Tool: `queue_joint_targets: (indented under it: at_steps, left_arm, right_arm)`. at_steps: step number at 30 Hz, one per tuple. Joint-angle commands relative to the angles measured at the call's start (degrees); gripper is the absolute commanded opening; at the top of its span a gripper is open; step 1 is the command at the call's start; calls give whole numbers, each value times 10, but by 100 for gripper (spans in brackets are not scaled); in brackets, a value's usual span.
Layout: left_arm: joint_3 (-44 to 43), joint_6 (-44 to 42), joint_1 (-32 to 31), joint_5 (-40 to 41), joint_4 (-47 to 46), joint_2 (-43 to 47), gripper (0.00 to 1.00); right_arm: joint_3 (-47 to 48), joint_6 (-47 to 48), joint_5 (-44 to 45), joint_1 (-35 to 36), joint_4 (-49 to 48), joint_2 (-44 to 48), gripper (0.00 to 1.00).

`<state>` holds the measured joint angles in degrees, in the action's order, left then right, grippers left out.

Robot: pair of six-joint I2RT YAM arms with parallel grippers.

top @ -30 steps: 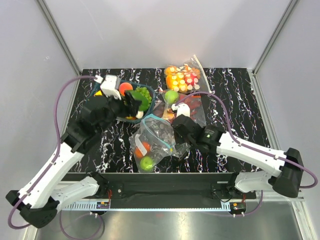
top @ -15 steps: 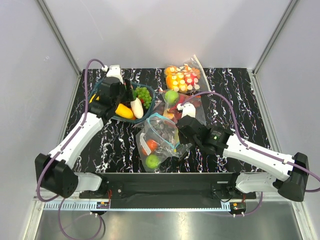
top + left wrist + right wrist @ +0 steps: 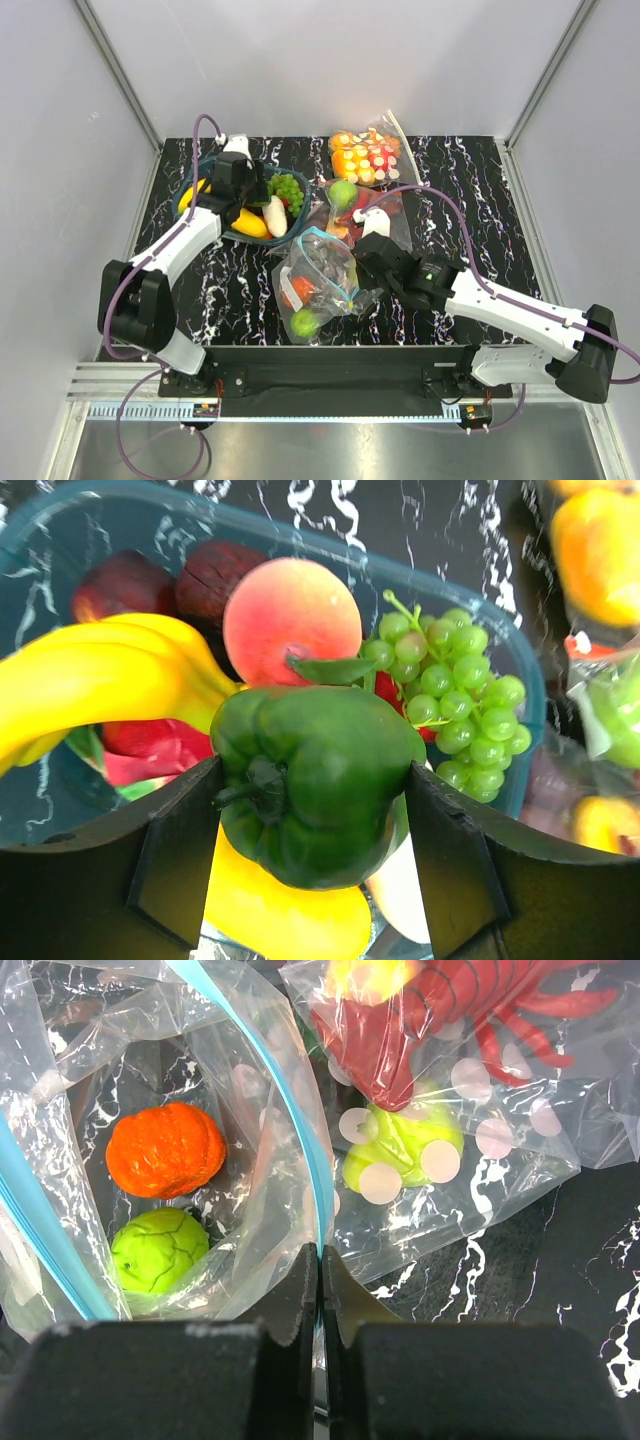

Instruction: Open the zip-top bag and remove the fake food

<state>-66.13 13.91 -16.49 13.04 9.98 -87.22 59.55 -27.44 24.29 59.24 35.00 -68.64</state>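
Observation:
The zip-top bag (image 3: 320, 268) lies open at table centre, its teal zipper strip (image 3: 300, 1130) pinched in my shut right gripper (image 3: 320, 1255), which shows in the top view (image 3: 362, 262) at the bag's right edge. Inside the bag lie an orange fruit (image 3: 165, 1150) and a green round fruit (image 3: 160, 1250). My left gripper (image 3: 312, 780) is shut on a green bell pepper (image 3: 315, 770) and holds it over the teal bowl (image 3: 520, 660). In the bowl lie a peach (image 3: 290, 605), a banana (image 3: 100, 665) and green grapes (image 3: 455, 700). In the top view the left gripper (image 3: 255, 195) hides the pepper.
A larger clear bag with a red toy crayfish lies right behind the zip-top bag, touching it. A small bag of orange and red-white pieces (image 3: 365, 157) sits at the back. The bowl (image 3: 196, 200) stands back left. Grey walls enclose the table.
My left arm has stretched back and down over the bowl. My right gripper has kept its hold on the bag's zipper edge and shifted slightly.

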Motion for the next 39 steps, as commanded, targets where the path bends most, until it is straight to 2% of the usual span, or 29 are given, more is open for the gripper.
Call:
queue_joint_targets:
  at_steps: [1,4,6,9,15,26,32,36,39]
  left_arm:
    - [-25,-17,1,-12,-38,-21,59]
    - [-30,-13,1,-4,-26,-35,63]
    - [-31,-10,2,0,-20,-37,76]
    - [-30,-6,2,-3,-16,-35,91]
    - [-26,-13,1,0,-16,-6,98]
    - [-35,-20,0,22,34,54,99]
    - [-7,-11,-14,9,64,173,99]
    - [-7,-24,-70,-8,115,238,99]
    - [-6,-8,-137,-34,154,284,98]
  right_arm:
    - [0,-6,-5,-3,-17,0,5]
    - [0,-6,-6,-4,-18,1,5]
    - [0,-6,-6,-4,-19,0,5]
    - [0,-6,-7,-3,-19,-2,5]
    - [1,-5,-8,-3,-20,-1,6]
    - [4,-4,-14,-3,-20,2,5]
    - [20,5,-26,-3,-28,-4,6]
    - [29,6,-48,-3,-50,-15,5]
    - [36,6,-58,-3,-66,-24,5]
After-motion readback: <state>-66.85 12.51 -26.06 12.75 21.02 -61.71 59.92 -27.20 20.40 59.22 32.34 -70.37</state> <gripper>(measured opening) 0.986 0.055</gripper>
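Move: The left gripper already holds the green pepper over the heap in the basket, whose middle is about 4 cm left, 3 cm back and 6 cm below. The peach lies some 4 cm ahead and 2 cm left, the grapes about 6 cm right and 1 cm ahead, the yellow squash roughly 7 cm back and 1 cm left, all 4-5 cm below. From the right gripper, shut on the bag's edge, the basket's middle is about 17 cm ahead, 25 cm left and 6 cm lower. Lower the left gripper about 2 cm to set the pepper on the heap between peach and squash, then open the fingers fully and let go. Lift almost straight up at first, then sweep up and back, some 16 cm up and 11 cm back, drifting right late and tipping the fingertips up about 15 degrees. Keep the right gripper pinched on the bag's edge, easing it about 2 cm left. ##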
